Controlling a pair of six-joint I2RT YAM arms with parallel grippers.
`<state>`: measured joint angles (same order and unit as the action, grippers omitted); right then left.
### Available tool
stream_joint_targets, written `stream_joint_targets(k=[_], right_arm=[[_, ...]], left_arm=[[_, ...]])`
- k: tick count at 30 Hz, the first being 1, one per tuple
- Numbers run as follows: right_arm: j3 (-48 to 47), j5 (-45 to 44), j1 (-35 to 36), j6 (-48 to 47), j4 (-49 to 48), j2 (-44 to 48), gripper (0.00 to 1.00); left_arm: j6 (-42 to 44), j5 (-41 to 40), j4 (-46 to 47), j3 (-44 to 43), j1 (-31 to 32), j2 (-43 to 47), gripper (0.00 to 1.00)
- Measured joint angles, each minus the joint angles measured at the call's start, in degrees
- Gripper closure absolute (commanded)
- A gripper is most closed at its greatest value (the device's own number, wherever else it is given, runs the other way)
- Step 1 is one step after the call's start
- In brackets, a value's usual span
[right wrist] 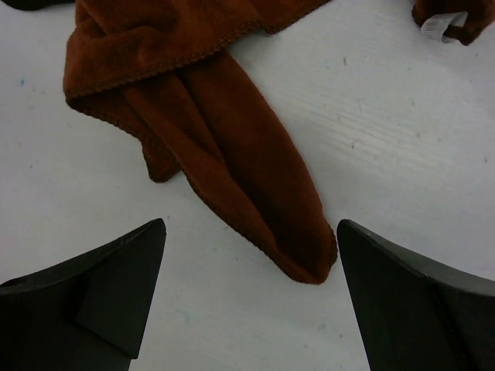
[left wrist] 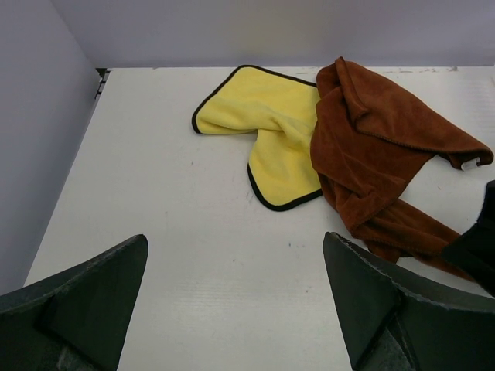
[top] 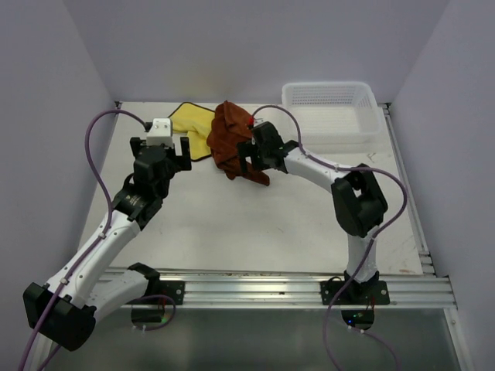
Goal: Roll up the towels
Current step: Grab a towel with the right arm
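The rust-brown towel (top: 229,137) lies crumpled at the back middle of the table, partly over the yellow towel (top: 195,124) with dark edging. In the left wrist view the yellow towel (left wrist: 267,127) lies flat and folded beside the brown towel (left wrist: 371,147). My left gripper (top: 164,151) is open and empty, just left of the towels, above bare table (left wrist: 236,247). My right gripper (top: 249,160) is open over the brown towel's near tail (right wrist: 255,193), which lies between its fingers (right wrist: 116,286) without being held.
A white plastic mesh basket (top: 332,116) stands at the back right. Walls close in the left, back and right sides. A white label (right wrist: 437,25) shows on a corner of the brown towel. A metal rail (top: 271,282) runs along the near edge.
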<state>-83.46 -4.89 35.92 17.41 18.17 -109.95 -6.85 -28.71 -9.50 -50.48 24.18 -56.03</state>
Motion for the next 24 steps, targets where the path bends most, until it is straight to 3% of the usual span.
stream_joint_targets(k=[3, 4, 6, 7, 9, 10, 13, 19, 24], right_arm=[[-5.7, 0.2, 0.1, -0.6, 2.0, -7.2, 0.13], [-7.7, 0.3, 0.1, -0.8, 2.5, -9.4, 0.23], [-10.8, 0.4, 0.2, -1.2, 3.6, -13.0, 0.31], [-11.8, 0.6, 0.2, -1.2, 4.0, -14.4, 0.46], [-12.1, 1.1, 0.3, -1.3, 5.1, -15.5, 0.58], [-12.1, 1.4, 0.3, -1.3, 5.8, -15.6, 0.75], [-12.0, 2.1, 0.3, -1.5, 6.3, -15.2, 1.00], [-10.0, 5.5, 0.3, -1.8, 9.2, -9.3, 1.00], [-10.0, 7.6, 0.7, -1.7, 12.6, 4.5, 1.00]], left_arm=[[0.0, 0.0, 0.0, 0.0, 0.0, 0.0, 0.00], [0.0, 0.0, 0.0, 0.0, 0.0, 0.0, 0.00], [0.0, 0.0, 0.0, 0.0, 0.0, 0.1, 0.01], [0.0, 0.0, 0.0, 0.0, 0.0, 0.1, 0.00], [0.0, 0.0, 0.0, 0.0, 0.0, 0.2, 0.01], [0.0, 0.0, 0.0, 0.0, 0.0, 0.3, 0.00], [0.0, 0.0, 0.0, 0.0, 0.0, 0.4, 0.00], [0.0, 0.0, 0.0, 0.0, 0.0, 0.5, 0.00], [0.0, 0.0, 0.0, 0.0, 0.0, 0.5, 0.00]])
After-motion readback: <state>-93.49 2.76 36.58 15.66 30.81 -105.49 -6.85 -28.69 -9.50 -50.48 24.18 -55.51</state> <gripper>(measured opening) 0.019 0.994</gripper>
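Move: The near tail of the brown towel lies under the right hand, about 2 cm ahead, 2 cm left and 7 cm below. The towel's crumpled main part is some 11 cm ahead and 7 cm left, the yellow towel about 15 cm ahead and 18 cm left, both on the table as well; the white basket stands roughly 20 cm ahead and 26 cm right. From the left hand, the tail is about 9 cm ahead, 21 cm right and 23 cm down. The right hand, fingers wide open, sinks about 7 cm onto the near tail of the brown towel while easing some 2 cm forward and left and tipping the fingers slightly further down, then shuts fully and pinches the cloth. With the towel gripped it pulls up ever faster by some 14 cm, drawing back about 4 cm towards its base as the fingers' downward tip is undone. ##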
